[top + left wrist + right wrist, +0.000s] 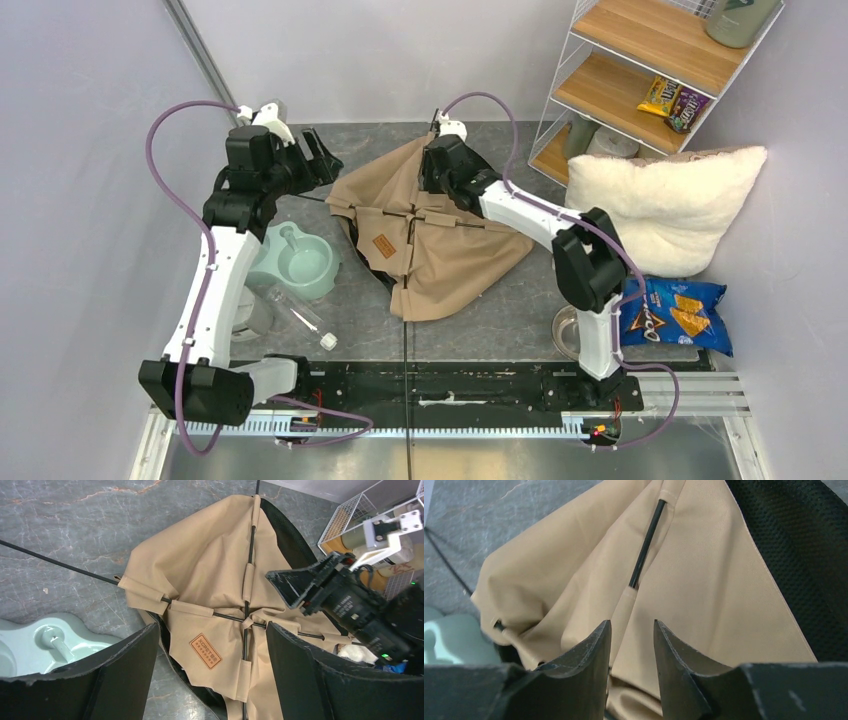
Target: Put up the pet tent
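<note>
The pet tent (440, 245) lies collapsed in the middle of the table, tan fabric over a black base, with thin black poles crossing near its brown label (205, 651). My left gripper (322, 160) hovers open over the tent's left edge; in the left wrist view its wide-apart fingers (212, 627) frame the label and the pole crossing. My right gripper (432, 168) is low over the tent's back part. Its jaws (632, 622) stand narrowly apart on either side of a fabric pole sleeve (624, 602), not visibly pinching it.
A mint pet bowl (300, 262) and a clear bottle (295, 312) lie left of the tent. A fluffy white pillow (665, 205), a blue chip bag (672, 315) and a wire shelf (650, 70) stand on the right. One pole (405, 345) runs toward the front edge.
</note>
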You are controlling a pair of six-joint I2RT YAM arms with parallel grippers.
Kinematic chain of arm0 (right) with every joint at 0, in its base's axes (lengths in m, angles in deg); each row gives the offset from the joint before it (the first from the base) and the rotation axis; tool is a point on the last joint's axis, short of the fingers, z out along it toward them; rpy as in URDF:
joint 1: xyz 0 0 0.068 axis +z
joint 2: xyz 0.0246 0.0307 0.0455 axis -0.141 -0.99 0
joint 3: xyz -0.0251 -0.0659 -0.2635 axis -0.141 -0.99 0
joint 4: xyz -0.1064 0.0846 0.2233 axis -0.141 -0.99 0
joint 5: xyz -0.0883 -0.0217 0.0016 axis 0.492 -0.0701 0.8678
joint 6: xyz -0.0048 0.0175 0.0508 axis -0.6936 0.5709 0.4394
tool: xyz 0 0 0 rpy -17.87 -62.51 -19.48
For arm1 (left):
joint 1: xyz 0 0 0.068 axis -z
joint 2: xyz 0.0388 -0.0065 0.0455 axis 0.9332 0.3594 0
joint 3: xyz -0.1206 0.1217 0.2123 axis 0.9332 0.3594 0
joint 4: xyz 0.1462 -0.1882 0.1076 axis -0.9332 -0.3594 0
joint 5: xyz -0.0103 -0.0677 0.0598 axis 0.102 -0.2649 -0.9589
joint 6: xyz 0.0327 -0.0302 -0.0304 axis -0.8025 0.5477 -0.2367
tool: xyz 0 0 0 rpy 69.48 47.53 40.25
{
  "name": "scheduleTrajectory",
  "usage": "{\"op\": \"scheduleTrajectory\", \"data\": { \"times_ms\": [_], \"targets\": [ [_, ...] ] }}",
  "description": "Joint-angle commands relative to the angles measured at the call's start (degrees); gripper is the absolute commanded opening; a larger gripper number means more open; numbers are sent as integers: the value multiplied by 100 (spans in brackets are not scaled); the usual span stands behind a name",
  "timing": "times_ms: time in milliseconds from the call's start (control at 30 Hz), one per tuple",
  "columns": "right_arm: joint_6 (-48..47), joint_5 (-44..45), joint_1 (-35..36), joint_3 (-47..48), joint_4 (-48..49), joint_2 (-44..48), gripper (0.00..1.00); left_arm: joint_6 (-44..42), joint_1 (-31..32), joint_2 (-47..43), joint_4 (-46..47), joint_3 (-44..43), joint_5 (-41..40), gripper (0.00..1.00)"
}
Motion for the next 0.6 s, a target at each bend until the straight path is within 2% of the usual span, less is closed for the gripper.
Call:
{"op": "scheduleTrajectory", "data": {
  "times_ms": [0, 233, 567],
  "targets": [
    [124, 521, 19, 501, 1013, -415, 42, 236, 2, 29, 248, 46, 194, 84],
    [310, 775, 19, 994, 1018, -1105, 32, 213, 2, -69, 214, 206, 122, 84],
    [245, 1169, -58, 1622, 949, -1753, 24, 179, 4, -58, 86, 270, 81, 83]
  ]
}}
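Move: The bare stretch of black pole on the tent's far half lies about 8 cm ahead of the right hand, 2 cm to its left and 8 cm below. The pole crossing is about 11 cm nearer than that stretch and 2 cm left of it; the black mesh panel's middle is some 14 cm to its right and 2 cm nearer. From the left hand, the bare stretch lies about 19 cm ahead, 16 cm right and 23 cm below. Towards the bare stretch of pole, the right hand reaches about 6 cm forward and sinks 4 cm, easing slightly left early on, while it turns about 10 degrees clockwise and its half-open fingers narrow to about a quarter open, coming close over the pole; contact can't be seen. The left hand sinks about 2 cm, fingers still wide open. ##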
